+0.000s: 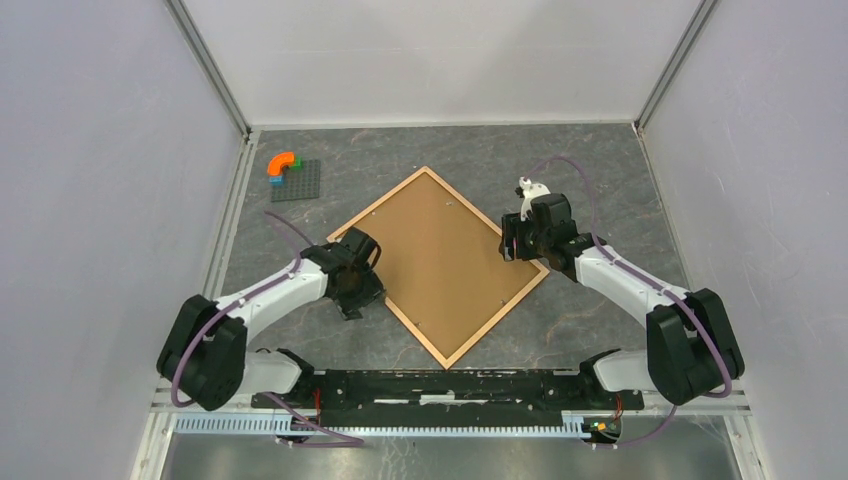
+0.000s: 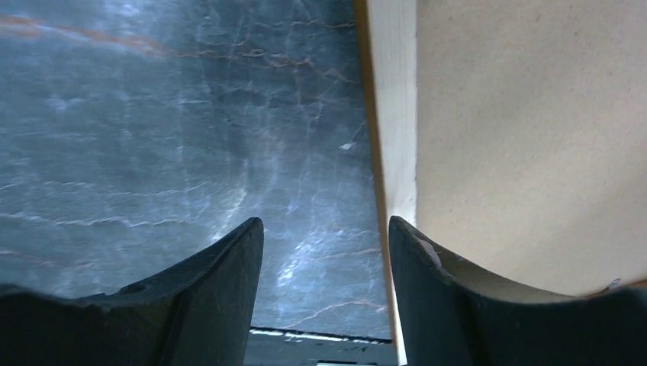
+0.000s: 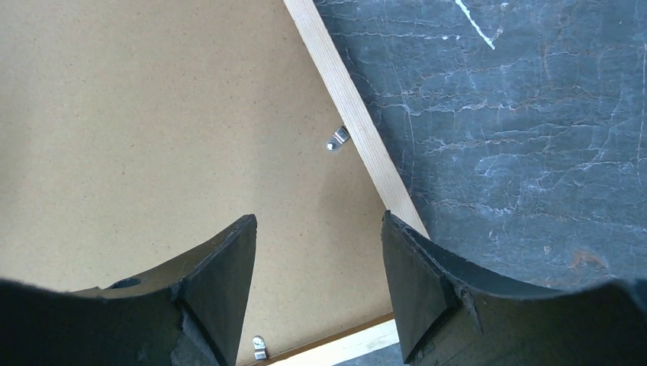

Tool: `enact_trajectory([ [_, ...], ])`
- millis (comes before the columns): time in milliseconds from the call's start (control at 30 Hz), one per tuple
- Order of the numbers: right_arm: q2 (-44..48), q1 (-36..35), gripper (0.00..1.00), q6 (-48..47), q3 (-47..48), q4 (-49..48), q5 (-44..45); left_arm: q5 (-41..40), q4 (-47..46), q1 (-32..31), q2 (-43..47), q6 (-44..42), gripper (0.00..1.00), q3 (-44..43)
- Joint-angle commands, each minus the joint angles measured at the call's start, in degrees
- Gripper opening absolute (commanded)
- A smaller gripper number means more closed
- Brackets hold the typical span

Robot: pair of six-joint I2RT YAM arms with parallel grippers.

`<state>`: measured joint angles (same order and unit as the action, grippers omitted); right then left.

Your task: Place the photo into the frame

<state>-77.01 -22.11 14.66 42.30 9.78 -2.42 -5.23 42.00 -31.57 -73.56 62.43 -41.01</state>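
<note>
The frame [image 1: 497, 319] lies face down as a diamond in the middle of the table, its light wood moulding around a brown backing board [image 1: 440, 260]. The photo is out of view. My left gripper [image 1: 362, 298] hovers open at the frame's lower left edge. In the left wrist view the moulding [image 2: 395, 114] runs just inside the right finger, and nothing sits between the fingers of the gripper [image 2: 326, 229]. My right gripper [image 1: 515, 245] stands open over the frame's right corner. In the right wrist view the gripper [image 3: 319, 225] is above the board [image 3: 152, 114] and moulding [image 3: 358, 137], holding nothing.
A dark grey baseplate [image 1: 295, 180] with an orange curved brick [image 1: 281, 162] sits at the back left. Small metal clips [image 3: 337, 139] hold the board along the moulding. White walls close in the table on three sides.
</note>
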Motion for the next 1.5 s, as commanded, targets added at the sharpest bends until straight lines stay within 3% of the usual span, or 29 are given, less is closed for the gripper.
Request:
enact_trajectory([
  [0,0.22,0.05,0.67,-0.89,1.7,-0.39,-0.31,2.86,-10.3,0.28,-3.82,7.63,0.67,-0.12],
  [267,0.15,0.05,0.66,-0.76,0.06,-0.82,-0.4,2.36,-13.23,0.27,-9.01,7.04,0.67,1.44],
  [467,-1.94,0.06,0.66,-1.48,2.51,-0.63,-0.03,0.02,-11.37,0.01,-15.48,-0.75,0.41,-2.05],
  [700,-3.92,0.05,0.66,-4.39,5.91,0.98,3.8,-5.06,-8.75,-1.42,-16.61,-17.5,0.12,-7.06],
  [1033,-10.48,0.78,0.68,-4.19,12.2,1.12,2.56,-9.61,-3.69,-2.22,-17.85,-35.83,0.06,-15.21],
  [1467,-22.04,0.31,0.63,-4.04,21.12,1.32,3.64,-8.78,-3.26,-2.1,-22.41,-36.09,0.05,-18.32],
])
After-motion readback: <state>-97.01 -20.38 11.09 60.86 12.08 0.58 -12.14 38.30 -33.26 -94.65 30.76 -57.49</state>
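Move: The backed frame lies cornerwise. The stretch of its near-left bar that I want is about 3 cm ahead of my left hand, 4 cm to its right and 2 cm below; the left corner is some 16 cm ahead and 9 cm left, the near corner about 14 cm back and 18 cm right. From my open right hand, the far-right bar passes level with it, about 4 cm right and 5 cm below; the right corner is 3 cm back, 8 cm right. I dip my left hand forward-right about 5 cm and close its fingers across the near-left bar. Keeping that grip, I drag the bar some 4 cm forward and slightly left, turning the wrist clockwise about 30 degrees. After a wait and a small dip, I carry my still-open right hand about 8 cm forward, above the far-right bar. ##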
